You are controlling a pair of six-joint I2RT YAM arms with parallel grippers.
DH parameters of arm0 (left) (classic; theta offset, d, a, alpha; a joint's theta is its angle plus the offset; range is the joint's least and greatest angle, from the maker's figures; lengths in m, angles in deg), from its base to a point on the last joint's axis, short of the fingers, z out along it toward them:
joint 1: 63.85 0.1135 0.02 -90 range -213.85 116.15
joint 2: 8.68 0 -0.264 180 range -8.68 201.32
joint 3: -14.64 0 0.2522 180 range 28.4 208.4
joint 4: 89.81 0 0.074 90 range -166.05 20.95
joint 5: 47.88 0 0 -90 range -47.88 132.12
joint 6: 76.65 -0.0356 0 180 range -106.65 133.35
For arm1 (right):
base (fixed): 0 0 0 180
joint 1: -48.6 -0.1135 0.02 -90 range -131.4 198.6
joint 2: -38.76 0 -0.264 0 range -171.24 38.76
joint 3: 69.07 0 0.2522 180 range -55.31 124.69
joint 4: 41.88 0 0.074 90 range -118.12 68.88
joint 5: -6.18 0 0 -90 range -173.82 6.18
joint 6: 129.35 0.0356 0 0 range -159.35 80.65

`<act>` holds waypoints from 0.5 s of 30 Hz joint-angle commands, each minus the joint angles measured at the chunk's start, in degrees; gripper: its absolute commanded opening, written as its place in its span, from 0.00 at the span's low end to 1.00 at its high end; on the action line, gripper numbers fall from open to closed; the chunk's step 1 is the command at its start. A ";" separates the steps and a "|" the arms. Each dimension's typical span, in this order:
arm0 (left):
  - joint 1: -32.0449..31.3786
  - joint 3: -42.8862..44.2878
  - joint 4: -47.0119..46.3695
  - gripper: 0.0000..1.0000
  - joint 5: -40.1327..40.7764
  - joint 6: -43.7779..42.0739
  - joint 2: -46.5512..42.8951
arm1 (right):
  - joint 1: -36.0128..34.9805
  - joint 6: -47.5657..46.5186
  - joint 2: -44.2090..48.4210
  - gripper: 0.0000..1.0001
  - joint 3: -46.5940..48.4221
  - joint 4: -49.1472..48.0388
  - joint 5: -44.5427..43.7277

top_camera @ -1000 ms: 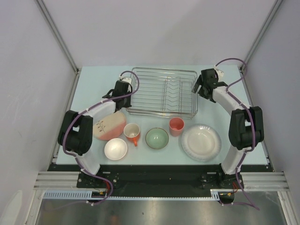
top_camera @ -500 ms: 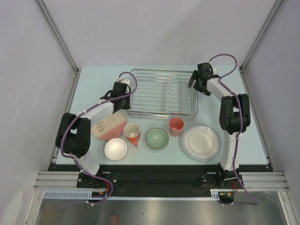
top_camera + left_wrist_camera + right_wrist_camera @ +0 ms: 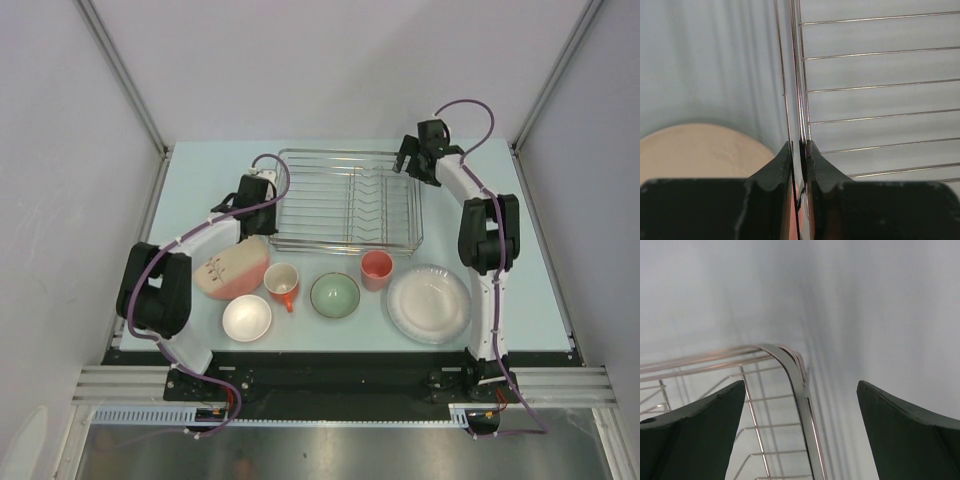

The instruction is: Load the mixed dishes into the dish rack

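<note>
The silver wire dish rack stands mid-table with nothing in it. My left gripper is shut on the rack's left rim wire, pinched between the jaw tips. My right gripper hovers open over the rack's back right corner, which sits between its wide-apart jaws. In front of the rack lie the pink plate, small white bowl, orange-handled mug, pale green bowl, orange cup and large whitish plate.
The pink plate's pale face shows just left of my left jaws, close to the rack's side. Grey walls enclose the pale blue table on three sides. The arm bases sit at the near edge.
My right arm has swung left and back, bringing its open gripper over the rack's back right corner. The left gripper stays at the rack's left rim.
</note>
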 commanded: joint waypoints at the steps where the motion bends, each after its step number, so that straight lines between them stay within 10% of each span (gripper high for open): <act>1: -0.38 -1.20 9.47 0.16 -3.62 -2.26 -0.67 | -1.03 -1.69 -3.61 1.00 8.32 1.62 3.66; 8: -0.46 0.47 9.91 0.20 -5.54 -4.01 -1.20 | -1.82 -2.91 -3.80 1.00 9.48 2.59 3.23; 15: -0.46 9.69 10.62 0.83 -10.91 -5.25 -0.58 | -1.73 -5.20 1.65 1.00 8.95 2.51 -0.90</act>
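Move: The left hand already has the dish rack's left rim between its nearly shut fingers. The peach plate is roughly 10 cm back from it, 8 cm to its left and 6 cm lower; the orange-and-white cup is about 13 cm back and 3 cm to its right. Just ahead of the open right hand, about 3 cm out and 2 cm below, is the rack's far-right corner; the rack's middle lies some 9 cm back and 15 cm left of that hand. The left fingers let go of the rack's left rim: after barely moving, they spring well open late on while the hand eases back about 2 cm and a little right, turning slightly clockwise, with the rim still between them. The wide-open right hand slides forward and left about 2 cm each way over the rack's far-right corner, rising about a centimetre, then all but stops. ##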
